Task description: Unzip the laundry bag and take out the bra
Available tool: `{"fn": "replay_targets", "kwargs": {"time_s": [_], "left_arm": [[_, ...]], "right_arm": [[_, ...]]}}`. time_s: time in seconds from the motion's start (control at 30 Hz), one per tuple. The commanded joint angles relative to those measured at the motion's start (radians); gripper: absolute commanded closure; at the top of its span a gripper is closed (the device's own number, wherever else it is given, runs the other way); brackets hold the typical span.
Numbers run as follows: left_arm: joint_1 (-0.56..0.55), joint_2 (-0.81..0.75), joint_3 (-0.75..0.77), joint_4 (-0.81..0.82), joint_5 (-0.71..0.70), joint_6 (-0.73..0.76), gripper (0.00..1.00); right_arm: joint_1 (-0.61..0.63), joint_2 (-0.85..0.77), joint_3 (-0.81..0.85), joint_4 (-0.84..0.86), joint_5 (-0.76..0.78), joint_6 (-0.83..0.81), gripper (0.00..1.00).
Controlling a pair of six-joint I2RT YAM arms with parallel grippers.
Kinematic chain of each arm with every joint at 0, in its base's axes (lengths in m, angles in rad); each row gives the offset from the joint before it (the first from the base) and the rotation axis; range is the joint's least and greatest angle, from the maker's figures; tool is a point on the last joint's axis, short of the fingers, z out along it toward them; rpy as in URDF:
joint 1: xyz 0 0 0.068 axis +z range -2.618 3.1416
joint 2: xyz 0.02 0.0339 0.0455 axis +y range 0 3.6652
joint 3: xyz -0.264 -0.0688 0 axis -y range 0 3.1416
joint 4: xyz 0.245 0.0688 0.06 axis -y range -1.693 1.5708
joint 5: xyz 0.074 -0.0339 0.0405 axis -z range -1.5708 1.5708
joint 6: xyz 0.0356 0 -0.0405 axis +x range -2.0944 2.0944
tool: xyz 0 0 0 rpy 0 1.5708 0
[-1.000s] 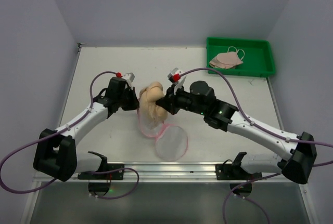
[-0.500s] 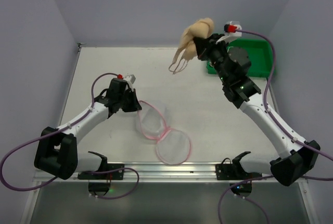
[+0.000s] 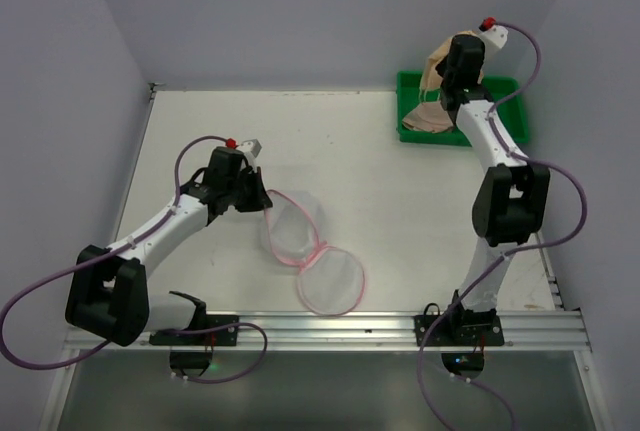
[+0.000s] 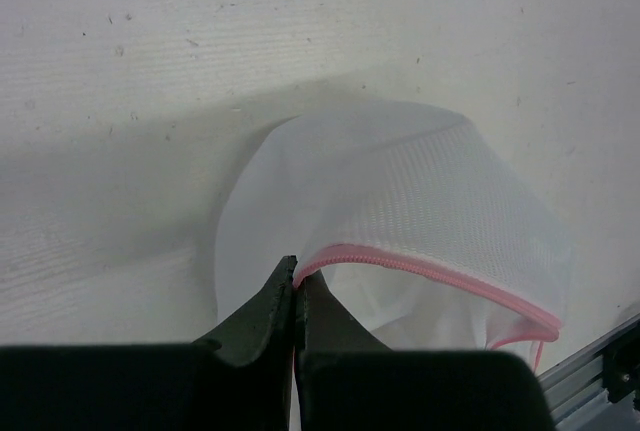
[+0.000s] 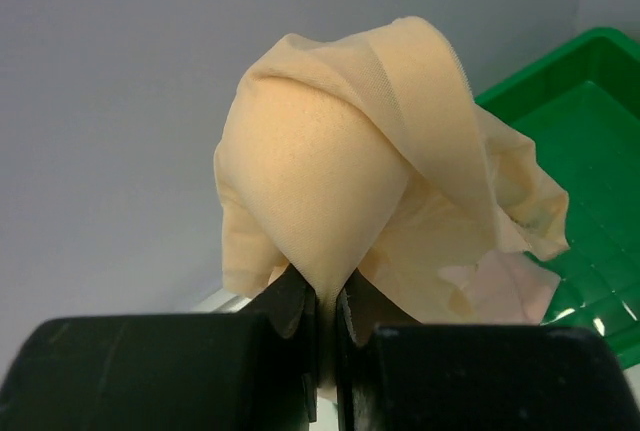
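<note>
The white mesh laundry bag lies open on the table, its two round pink-trimmed halves spread apart and empty. My left gripper is shut on the bag's pink rim at its left edge. My right gripper is shut on the beige bra and holds it high above the green tray at the back right. The bra hangs bunched from the jaws.
A second pale pink garment lies in the green tray, under the held bra. The right arm stretches upright along the table's right side. Walls close in the table at back and both sides.
My right gripper pulled the bra out of the bag, lifted it and carried it to the back right over the green tray. The bag now lies empty. The left gripper kept its hold.
</note>
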Motion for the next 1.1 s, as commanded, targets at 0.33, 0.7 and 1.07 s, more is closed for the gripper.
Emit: {"fn": "replay_targets", "kwargs": {"time_s": [0.33, 0.7, 1.07], "left_arm": [[0.012, -0.002, 0.013, 0.003, 0.003, 0.036, 1.0], [0.012, 0.015, 0.008, 0.013, 0.021, 0.04, 1.0], [0.012, 0.024, 0.002, 0.017, 0.024, 0.038, 1.0]], "right_arm": [[-0.16, 0.27, 0.239, -0.059, 0.245, 0.086, 1.0], [-0.222, 0.316, 0.228, -0.125, 0.213, 0.106, 1.0], [-0.231, 0.381, 0.293, -0.191, 0.118, 0.106, 0.55]]}}
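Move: The right hand, holding the tan bra, is bringing it to the green basket, whose middle lies roughly 7 cm ahead, 8 cm to its right and 28 cm below. The pink bra already in the basket lies about 5 cm ahead, 1 cm to the right and 28 cm down. From the left hand, still pinching the laundry bag's zipped rim, the basket's middle is some 36 cm ahead, 52 cm to the right and 7 cm lower. Still pinching the tan bra, the right hand sinks about 10 cm while easing forward, swings some 15 cm right over the basket's right half, then lowers 5 cm more. It turns about 20 degrees clockwise and tips its fingers down some 15, opening them partway only at the very end. The left hand keeps its pinch on the bag. ##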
